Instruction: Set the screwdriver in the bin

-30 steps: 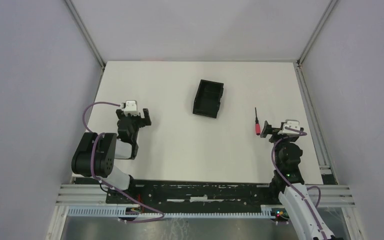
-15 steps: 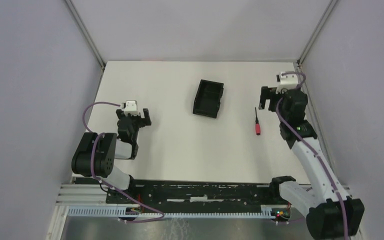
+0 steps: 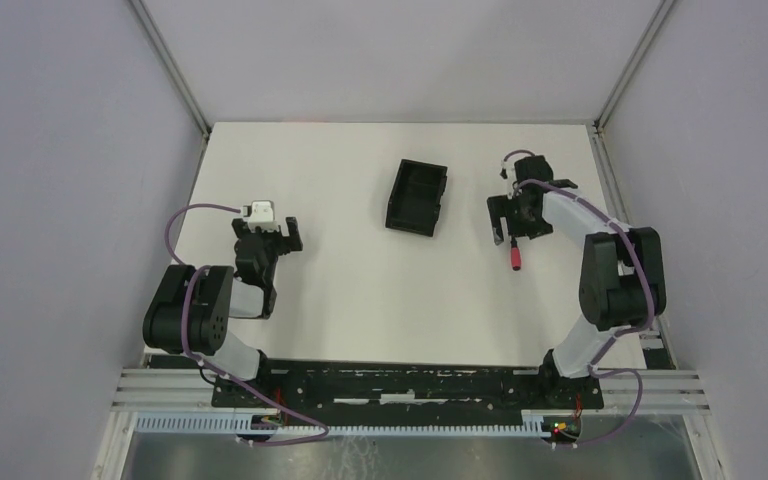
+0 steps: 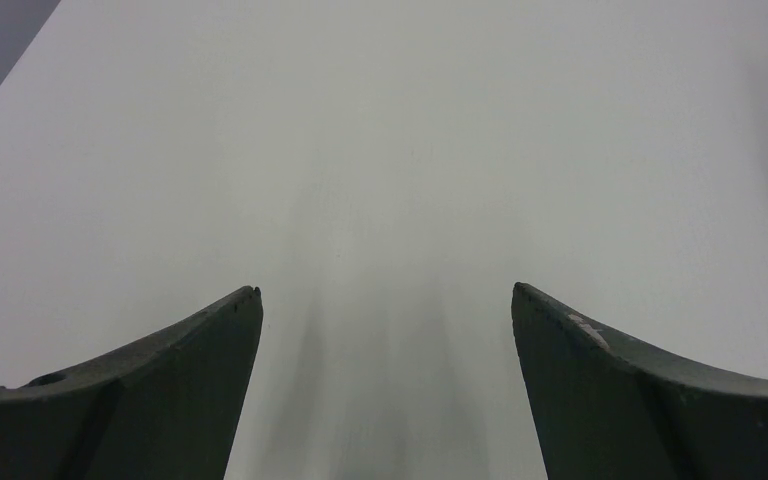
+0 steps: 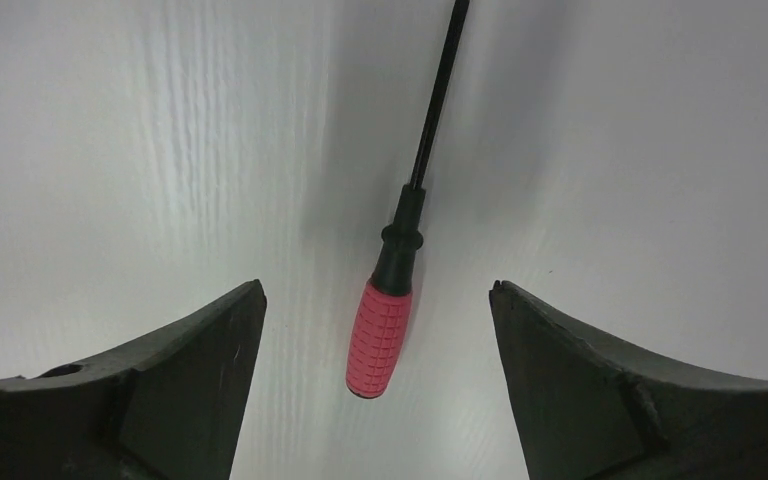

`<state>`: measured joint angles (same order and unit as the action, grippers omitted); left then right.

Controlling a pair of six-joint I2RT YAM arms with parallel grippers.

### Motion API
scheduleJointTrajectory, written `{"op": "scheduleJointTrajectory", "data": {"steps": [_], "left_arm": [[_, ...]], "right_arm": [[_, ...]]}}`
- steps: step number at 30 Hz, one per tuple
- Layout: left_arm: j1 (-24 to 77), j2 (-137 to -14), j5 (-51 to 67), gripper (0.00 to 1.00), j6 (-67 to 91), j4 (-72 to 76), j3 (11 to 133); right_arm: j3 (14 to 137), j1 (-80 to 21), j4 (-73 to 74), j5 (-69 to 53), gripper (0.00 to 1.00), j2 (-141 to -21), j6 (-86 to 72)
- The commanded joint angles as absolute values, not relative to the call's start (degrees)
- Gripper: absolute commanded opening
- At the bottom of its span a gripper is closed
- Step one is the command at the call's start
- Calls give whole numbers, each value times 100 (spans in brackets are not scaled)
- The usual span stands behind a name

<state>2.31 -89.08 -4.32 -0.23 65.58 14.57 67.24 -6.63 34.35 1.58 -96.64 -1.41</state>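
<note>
The screwdriver [image 3: 515, 259], with a red handle and thin black shaft, lies on the white table right of centre. In the right wrist view, the screwdriver [image 5: 380, 340] lies between my open fingers, handle nearest and shaft pointing away. My right gripper [image 3: 510, 230] hovers over its shaft, open, and also shows in the right wrist view [image 5: 376, 287], holding nothing. The black bin [image 3: 412, 222] stands empty to the left of the screwdriver, mid-table. My left gripper [image 3: 278, 235] is open and empty at the left, over bare table in the left wrist view [image 4: 385, 290].
Grey walls and metal frame rails [image 3: 615, 190] border the white table [image 3: 340, 280] on three sides. The right arm's links [image 3: 615, 270] reach along the right edge. The arm bases sit on the rail at the near edge.
The right arm swung from the near right side out to the far right, then left and down over the screwdriver. The left arm, bin and screwdriver have not moved.
</note>
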Motion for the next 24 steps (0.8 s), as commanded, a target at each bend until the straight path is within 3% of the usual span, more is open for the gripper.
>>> {"op": "scheduleJointTrajectory", "data": {"steps": [1, 5, 10, 13, 24], "left_arm": [[202, -8807, -404, 100, 88, 6653, 1456], [202, -8807, -397, 100, 88, 6653, 1457], [202, -8807, -397, 100, 88, 6653, 1458], [202, -8808, -400, 100, 88, 6653, 1454], [206, -8807, -402, 100, 88, 6653, 1452]], "right_arm": [[6405, -644, 3401, 209, 87, -9925, -225], [6408, -645, 3248, 340, 68, -10377, -211], [6655, -642, 3413, 359, 20, -10691, -219], [6946, -648, 3780, 359, 0, -10570, -188], [9069, -601, 5498, 262, 0, -9968, -444]]}}
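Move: The screwdriver's handle lies just under my open right hand, about 2 cm back, in line sideways and some 5 cm below; its shaft runs forward. The bin stands about 26 cm to the left of that hand, roughly 10 cm farther out and 3 cm lower. For my left hand, which waits, the handle is around 66 cm to the right, 3 cm back and 6 cm below. I sink my right hand about 5 cm and ease back a little onto the screwdriver, tipping the fingers some 10 degrees nearer to straight down, and shut them across the handle where red meets black. Keeping that pinch, I then lift, ever faster, about 8 cm from the lowest point and some 4 cm forward. ##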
